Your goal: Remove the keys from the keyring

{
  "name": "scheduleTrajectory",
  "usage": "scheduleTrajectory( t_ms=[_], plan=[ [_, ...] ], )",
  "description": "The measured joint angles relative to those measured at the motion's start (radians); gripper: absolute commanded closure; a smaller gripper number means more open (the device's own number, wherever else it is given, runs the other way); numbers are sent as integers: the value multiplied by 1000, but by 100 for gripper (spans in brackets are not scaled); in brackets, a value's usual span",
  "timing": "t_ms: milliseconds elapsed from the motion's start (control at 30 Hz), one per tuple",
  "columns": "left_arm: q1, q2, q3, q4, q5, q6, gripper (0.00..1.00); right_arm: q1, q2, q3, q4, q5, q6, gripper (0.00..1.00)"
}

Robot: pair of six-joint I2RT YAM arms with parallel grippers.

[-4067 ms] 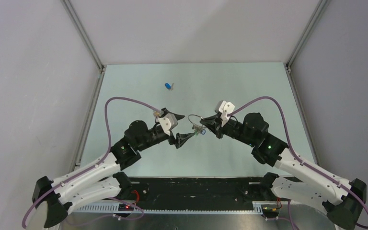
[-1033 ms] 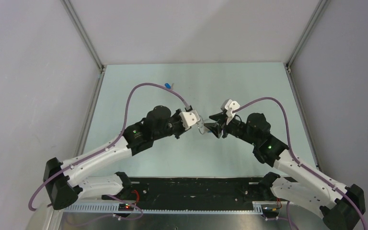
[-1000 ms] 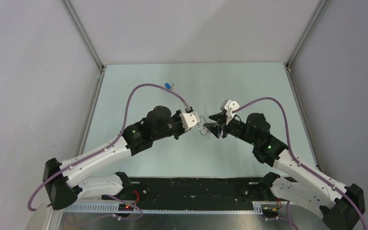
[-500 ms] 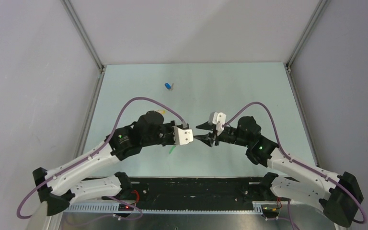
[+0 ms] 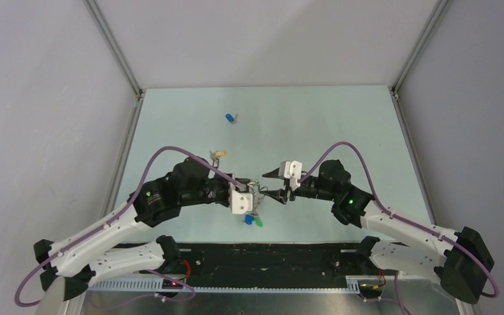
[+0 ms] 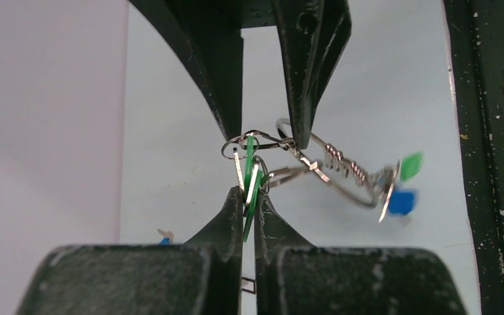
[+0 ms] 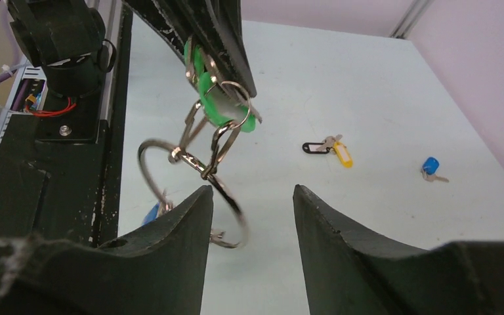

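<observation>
My left gripper (image 6: 248,191) is shut on a green-headed key (image 6: 250,172), held above the table near the front. The keyring (image 6: 338,166), a thin wire ring with small loops, dangles from that key. A blue-headed key (image 6: 403,201) and another green-headed key (image 6: 411,165) hang on the ring. In the top view the left gripper (image 5: 254,192) faces my right gripper (image 5: 270,184). The right gripper (image 7: 249,193) is open, with the ring (image 7: 205,172) beside its left finger. One loose blue key (image 5: 230,118) lies far back on the table.
The small yellow-and-black tagged piece (image 5: 218,154) lies on the pale green table (image 5: 341,118), behind the left arm. It also shows in the right wrist view (image 7: 338,154). A black strip (image 5: 269,256) runs along the near edge, just under the hanging keys.
Both arms have moved toward the near edge and lower. The left wrist has turned, and the keyring bunch now dangles from the key in the left gripper.
</observation>
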Motion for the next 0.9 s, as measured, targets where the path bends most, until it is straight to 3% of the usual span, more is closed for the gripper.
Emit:
scheduleTrajectory(
  t_ms=[133,200,267,300,367,600,700,900],
  plan=[
    [-6,-5,0,-6,27,25,100,11,11,0,26,-7,-16,46],
    [-7,-7,0,-6,41,34,100,18,18,0,33,-10,-22,52],
    [-8,-10,0,-6,47,41,100,22,25,0,40,-19,-30,65],
    [-8,-12,0,-6,47,43,100,24,29,0,44,-26,-31,79],
    [-8,-13,0,-6,44,44,95,26,34,0,48,-34,-34,98],
    [-9,-14,-2,13,2,41,61,31,34,0,45,-21,-21,100],
    [-9,-25,-18,50,-13,25,56,31,29,0,40,-13,-16,100],
    [-10,-50,-63,109,-30,-13,57,30,8,0,40,1,2,100]
  ],
)
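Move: The right hand, half open, goes for the keyring, whose middle sits some 3 cm back, 2 cm to its left and 2 cm lower. The green-tagged keys, still pinched in the left fingers, are roughly 3 cm left, 1 cm back and 2 cm above the right hand; the hanging keys are about 5 cm back, 3 cm left and 6 cm down from it. From the left hand the keyring's middle is about 4 cm back, 2 cm to its right and 3 cm lower. The right hand eases about 1.5 cm left and back onto the near part of the keyring, still pointing at the left hand, and shuts its fingers fully, pinching the ring wire between the tips. Once that grip is closing, the left hand, which had slid about 1 cm back with the green-tagged keys, opens to nearly half and lets them go while coming about 1 cm forward and up beside the ring. ##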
